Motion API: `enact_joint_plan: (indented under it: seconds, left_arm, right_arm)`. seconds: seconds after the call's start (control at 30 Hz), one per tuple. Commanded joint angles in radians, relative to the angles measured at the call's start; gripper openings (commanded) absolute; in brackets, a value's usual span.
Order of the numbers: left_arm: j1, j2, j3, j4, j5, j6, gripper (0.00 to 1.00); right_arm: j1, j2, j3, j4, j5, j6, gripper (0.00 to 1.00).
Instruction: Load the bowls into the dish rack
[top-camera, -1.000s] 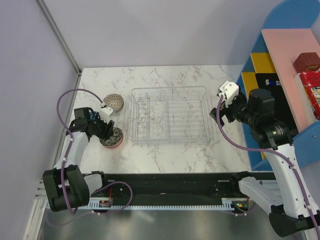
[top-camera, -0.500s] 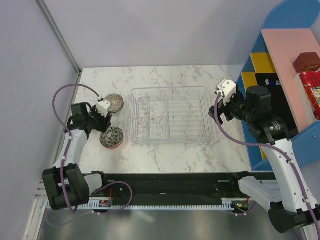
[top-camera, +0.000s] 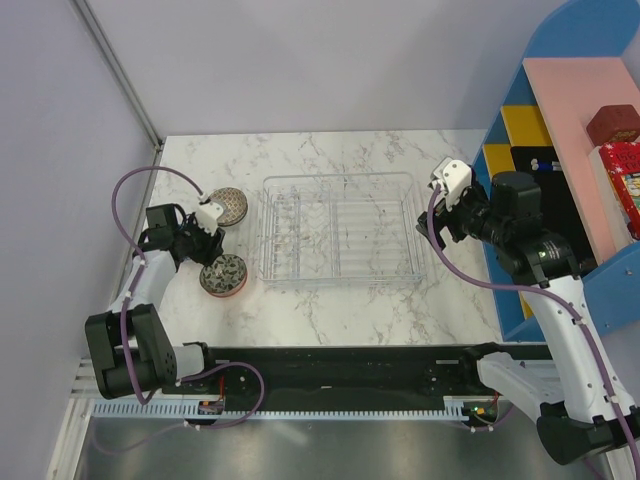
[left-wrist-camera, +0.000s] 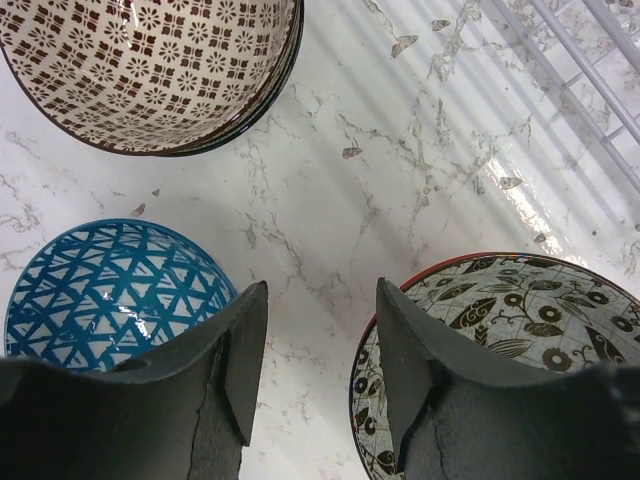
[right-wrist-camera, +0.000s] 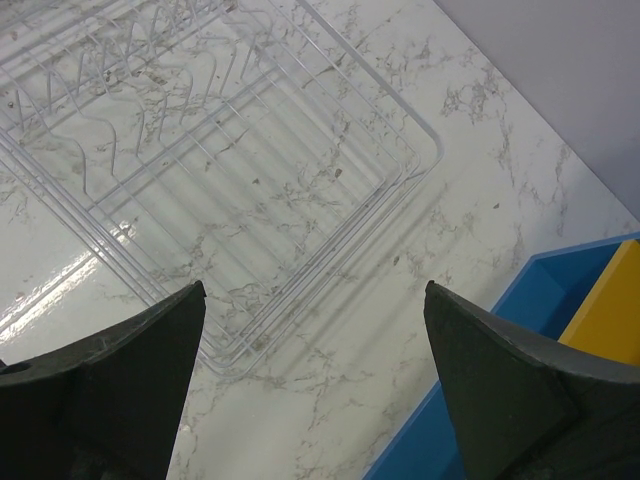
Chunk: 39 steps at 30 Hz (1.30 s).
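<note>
Three bowls show in the left wrist view: a beige lattice bowl (left-wrist-camera: 150, 70) on top of a stack, a blue bowl (left-wrist-camera: 100, 290) and a red-rimmed leaf-pattern bowl (left-wrist-camera: 510, 320). My left gripper (left-wrist-camera: 320, 300) hovers open over bare marble between the blue and red-rimmed bowls, holding nothing. From above, the lattice bowl (top-camera: 230, 207) and the red-rimmed bowl (top-camera: 223, 275) lie left of the clear dish rack (top-camera: 340, 179), with the left gripper (top-camera: 200, 240) between them. My right gripper (top-camera: 430, 222) stands wide open and empty over the rack's right rim (right-wrist-camera: 330, 215).
A blue shelf unit (top-camera: 560, 150) with yellow and pink panels stands along the table's right side, and its blue edge (right-wrist-camera: 520, 300) lies close to the right gripper. A purple wall (top-camera: 60, 200) borders the left edge.
My left gripper has moved forward to the spot between the bowls, its jaws unchanged. The right arm has shifted slightly toward the rack.
</note>
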Motion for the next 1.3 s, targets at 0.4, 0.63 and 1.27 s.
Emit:
enact_joint_plan:
  seconds: [0.4, 0.63, 1.27]
  left_arm:
    - [0.013, -0.157, -0.018, -0.157, 0.071, 0.125, 0.51]
    - [0.016, -0.024, -0.014, -0.114, 0.047, 0.158, 0.48]
    - [0.020, -0.031, 0.048, -0.119, 0.074, 0.112, 0.14]
  right_arm:
    - [0.005, 0.014, 0.027, 0.004, -0.035, 0.007, 0.98]
    - [0.005, 0.008, 0.026, 0.002, -0.047, 0.013, 0.97]
    - [0.007, 0.021, 0.037, -0.002, -0.059, 0.022, 0.98]
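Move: Behind and to the right of the left hand, the near flower-patterned bowl has its middle about 6 cm back, 4 cm right and 4 cm below. The blue bowl sits some 3 cm ahead and 4 cm left, the brown-dotted bowl about 12 cm ahead and 6 cm right, and the dish rack's middle roughly 6 cm ahead and 36 cm right, all slightly lower. From the right hand the flower-patterned bowl is about 50 cm left, 4 cm back and 26 cm down. Drawing back about 3 cm towards the flower-patterned bowl, the left hand first rises some 2 cm, then sinks about 5 cm to straddle the bowl's left rim, tipping down a little and turning slightly clockwise. The fingers then close from half open, one pad inside and one outside the rim, bringing them onto it as the hand starts back up by about 1.5 cm. ##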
